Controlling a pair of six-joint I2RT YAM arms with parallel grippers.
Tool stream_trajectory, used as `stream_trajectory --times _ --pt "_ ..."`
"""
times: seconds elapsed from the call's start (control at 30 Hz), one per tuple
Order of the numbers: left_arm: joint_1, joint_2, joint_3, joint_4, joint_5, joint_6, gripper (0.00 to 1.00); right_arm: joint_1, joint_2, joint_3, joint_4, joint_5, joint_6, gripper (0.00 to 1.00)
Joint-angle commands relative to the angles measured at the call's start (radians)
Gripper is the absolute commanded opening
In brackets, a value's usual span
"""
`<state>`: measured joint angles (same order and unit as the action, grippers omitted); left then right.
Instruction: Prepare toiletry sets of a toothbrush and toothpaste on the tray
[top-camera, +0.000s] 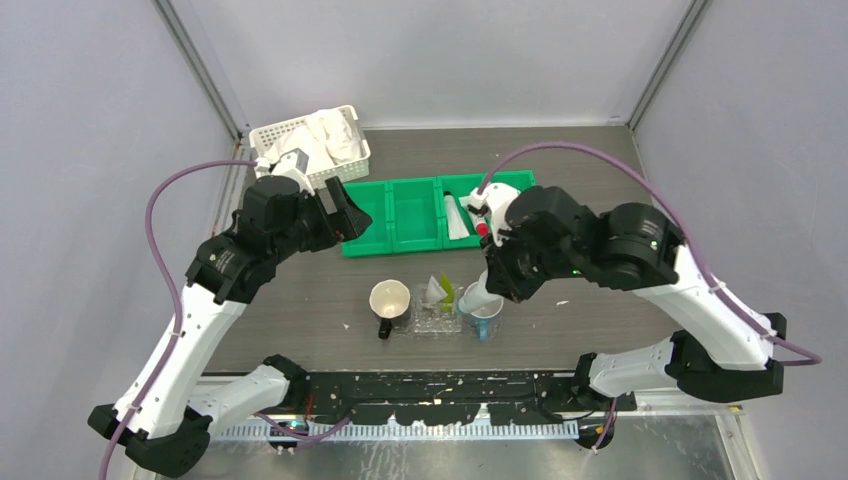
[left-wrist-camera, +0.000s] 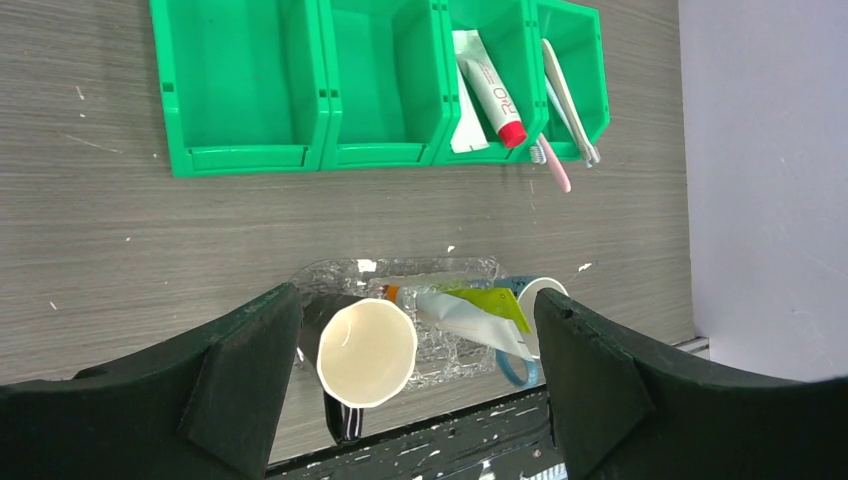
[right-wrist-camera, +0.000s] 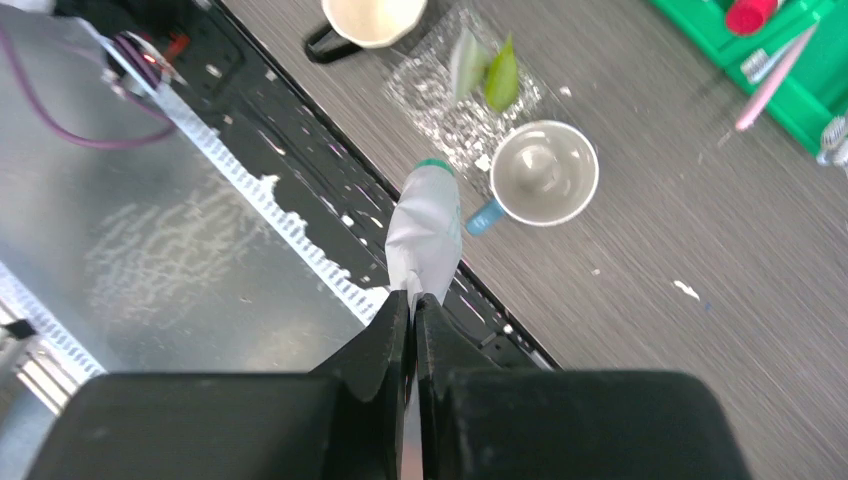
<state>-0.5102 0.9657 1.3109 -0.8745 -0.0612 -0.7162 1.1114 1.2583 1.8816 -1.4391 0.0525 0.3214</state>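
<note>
The clear tray (top-camera: 430, 322) sits near the table's front edge between two mugs. A white toothpaste tube (left-wrist-camera: 470, 322) and a yellow-green one (left-wrist-camera: 495, 300) rest on the tray (left-wrist-camera: 340, 272). My right gripper (right-wrist-camera: 412, 300) is shut on the flat end of another white toothpaste tube (right-wrist-camera: 425, 225) with a green cap, which hangs above the blue-handled mug (right-wrist-camera: 545, 172) and the table edge. This tube (top-camera: 478, 296) hangs from the right gripper (top-camera: 492, 275). My left gripper (top-camera: 345, 212) is open and empty, high over the table; its view looks down on the tray. Toothbrushes (left-wrist-camera: 565, 85) lie in the green bin, a pink one (left-wrist-camera: 552, 168) poking out.
The green four-compartment bin (top-camera: 395, 245) stands behind the tray and holds a red-capped tube (left-wrist-camera: 492, 92). A cream mug (top-camera: 389, 298) stands left of the tray. A white lattice basket (top-camera: 262, 135) with white cloths is at the back left.
</note>
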Motion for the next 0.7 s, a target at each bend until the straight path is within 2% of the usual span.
stream_trajectory --times 0.0,0.3,0.67 --pt "0.002 -0.017 -0.004 0.000 -0.019 0.017 0.87 0.031 0.003 -0.060 0.005 0.095 0.022 0.01" --pt "0.002 -0.028 -0.030 0.005 -0.015 0.014 0.87 0.105 -0.031 -0.347 0.233 0.274 0.025 0.01" --pt "0.002 -0.041 -0.044 -0.006 -0.031 0.021 0.87 0.125 0.049 -0.357 0.307 0.279 0.006 0.01"
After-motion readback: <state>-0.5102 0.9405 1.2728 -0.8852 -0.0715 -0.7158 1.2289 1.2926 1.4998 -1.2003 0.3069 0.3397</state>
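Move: The right hand holds a white, green-capped toothpaste tube, cap end leading. The clear box with two tubes already in it lies about 7 cm ahead, 8 cm to the left and 23 cm below. The blue mug stands roughly 8 cm straight ahead, 21 cm down; the black mug is as far ahead and about 18 cm left. From the empty left hand, the box is some 5 cm back, 14 cm right and 22 cm below. Downward first, the right hand sinks about 10 cm with the toothpaste tube still pinched, bringing its capped end down beside the blue mug towards the clear box. The wrist tips some 15 degrees, so the left-pointing fingers aim more steeply down. As the sinking ends, the hand eases left and forward, about 2.5 cm each way overall. ##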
